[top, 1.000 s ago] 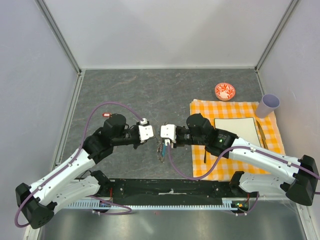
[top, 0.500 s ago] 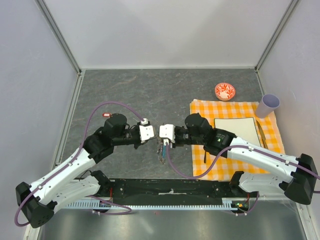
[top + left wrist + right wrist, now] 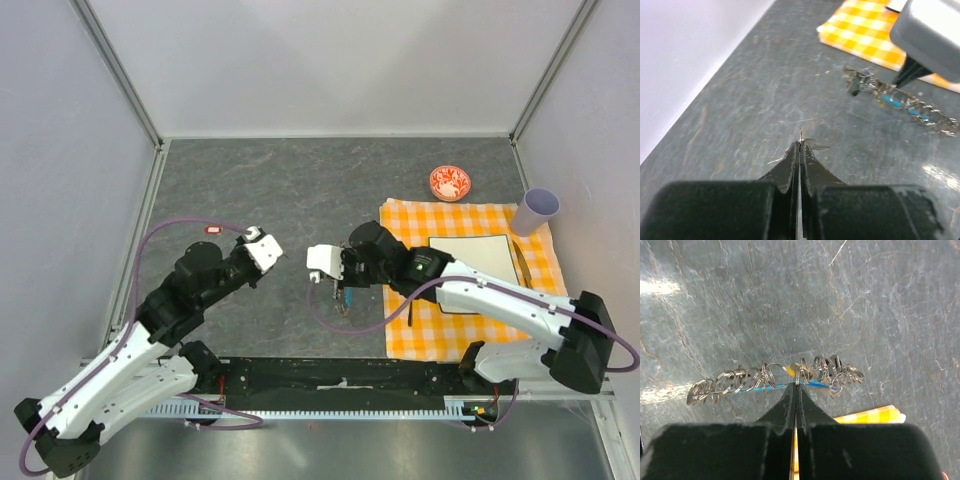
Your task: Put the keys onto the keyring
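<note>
The keyring [image 3: 765,377], a chain of thin metal rings with a cyan strap [image 3: 757,388], hangs just over the grey table. My right gripper [image 3: 797,384] is shut on one ring near the chain's middle. In the top view the keyring [image 3: 345,306] dangles below the right gripper [image 3: 340,292]. A black-headed key [image 3: 835,361] sits among the rings at one end, and shows dark in the left wrist view [image 3: 855,89]. My left gripper [image 3: 800,145] is shut, well apart from the keyring [image 3: 900,102]. A thin bright sliver shows at its tips. In the top view the left gripper [image 3: 264,249] is left of the chain.
An orange checked cloth [image 3: 400,215] lies at right with a white pad [image 3: 470,258] and a fork [image 3: 523,265] on it. A lilac cup [image 3: 537,210] and a red-and-white bowl [image 3: 450,182] stand behind. A small red item [image 3: 213,229] lies at left.
The left arm has pulled back to the left, away from the right gripper. The right gripper has moved down and turned, still holding the chain.
</note>
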Tool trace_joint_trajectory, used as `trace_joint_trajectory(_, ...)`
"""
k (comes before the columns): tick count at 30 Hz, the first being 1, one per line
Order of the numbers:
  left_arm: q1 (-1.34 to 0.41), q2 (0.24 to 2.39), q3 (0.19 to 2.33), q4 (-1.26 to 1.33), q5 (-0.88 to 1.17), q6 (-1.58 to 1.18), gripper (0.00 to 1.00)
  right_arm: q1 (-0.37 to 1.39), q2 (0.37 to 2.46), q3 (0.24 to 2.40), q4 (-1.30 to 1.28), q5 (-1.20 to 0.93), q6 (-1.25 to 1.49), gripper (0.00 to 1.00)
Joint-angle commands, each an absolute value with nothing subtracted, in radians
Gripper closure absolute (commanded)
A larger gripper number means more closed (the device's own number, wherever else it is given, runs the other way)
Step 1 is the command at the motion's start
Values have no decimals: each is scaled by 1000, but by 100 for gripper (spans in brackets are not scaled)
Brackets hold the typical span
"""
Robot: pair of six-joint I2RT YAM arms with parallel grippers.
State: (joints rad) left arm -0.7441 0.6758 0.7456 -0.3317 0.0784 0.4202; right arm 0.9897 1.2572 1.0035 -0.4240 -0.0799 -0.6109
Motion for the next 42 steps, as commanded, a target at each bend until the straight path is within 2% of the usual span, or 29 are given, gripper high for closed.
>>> trace_joint_trajectory(1,-747,594,712,-279,-152,330,98,986,1373,1144,-497,-51,-643,100)
trace_joint_trajectory(5,-749,540,684,-255,-250,347,98,985,1593,1229,-488,-74,-669,100)
trace_joint_trajectory(13,-747,460,646,-226,-279,350,98,982,1971,1469,-476,-80,-715,100)
trace_joint_trajectory(19,-747,442,637,-215,-272,350,98,948,2097,1560,-459,-32,-660,100)
trace_joint_trajectory(22,-746,443,637,-212,-265,347,98,936,2112,1563,-459,-8,-640,100)
trace_joint_trajectory(25,-746,446,637,-212,-255,345,98,924,2094,1549,-457,-21,-611,94)
trace_joint_trajectory(26,-747,446,635,-213,-253,342,98,922,2083,1545,-451,-32,-601,88)
trace_joint_trajectory(28,-747,449,635,-213,-252,341,98,922,2047,1528,-445,-64,-594,83)
trace_joint_trajectory(29,-747,446,635,-212,-250,339,98,922,2033,1526,-442,-78,-591,72)
trace_joint_trajectory(30,-747,445,635,-213,-250,339,98,923,2019,1520,-439,-90,-585,67)
trace_joint_trajectory(34,-746,439,637,-215,-271,339,98,922,1916,1493,-423,-138,-598,54)
trace_joint_trajectory(42,-744,405,638,-207,-397,324,98,951,1778,1335,-382,-195,-719,51)
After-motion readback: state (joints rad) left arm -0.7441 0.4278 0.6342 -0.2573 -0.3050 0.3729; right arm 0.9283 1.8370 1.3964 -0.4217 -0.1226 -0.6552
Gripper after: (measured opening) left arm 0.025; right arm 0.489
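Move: My right hand still holds the keyring up in the air. The bare patch of table it goes to is about 10 cm ahead, 8 cm to the left and 17 cm below. The fork on the checked cloth lies some 14 cm to the right of that hand, about 9 cm ahead and equally low. From my left hand the patch is roughly 10 cm forward, 8 cm to the right and 24 cm down. With my right hand I lower the held keyring about 14 cm to the table, going forward and left as well and tipping my fingers steeper. Near the bottom I open them about halfway, let go and rise some 7 cm clear. Meanwhile my left hand, fingers still shut, draws 8 cm left and a little up, swinging about 20 degrees counter-clockwise. ##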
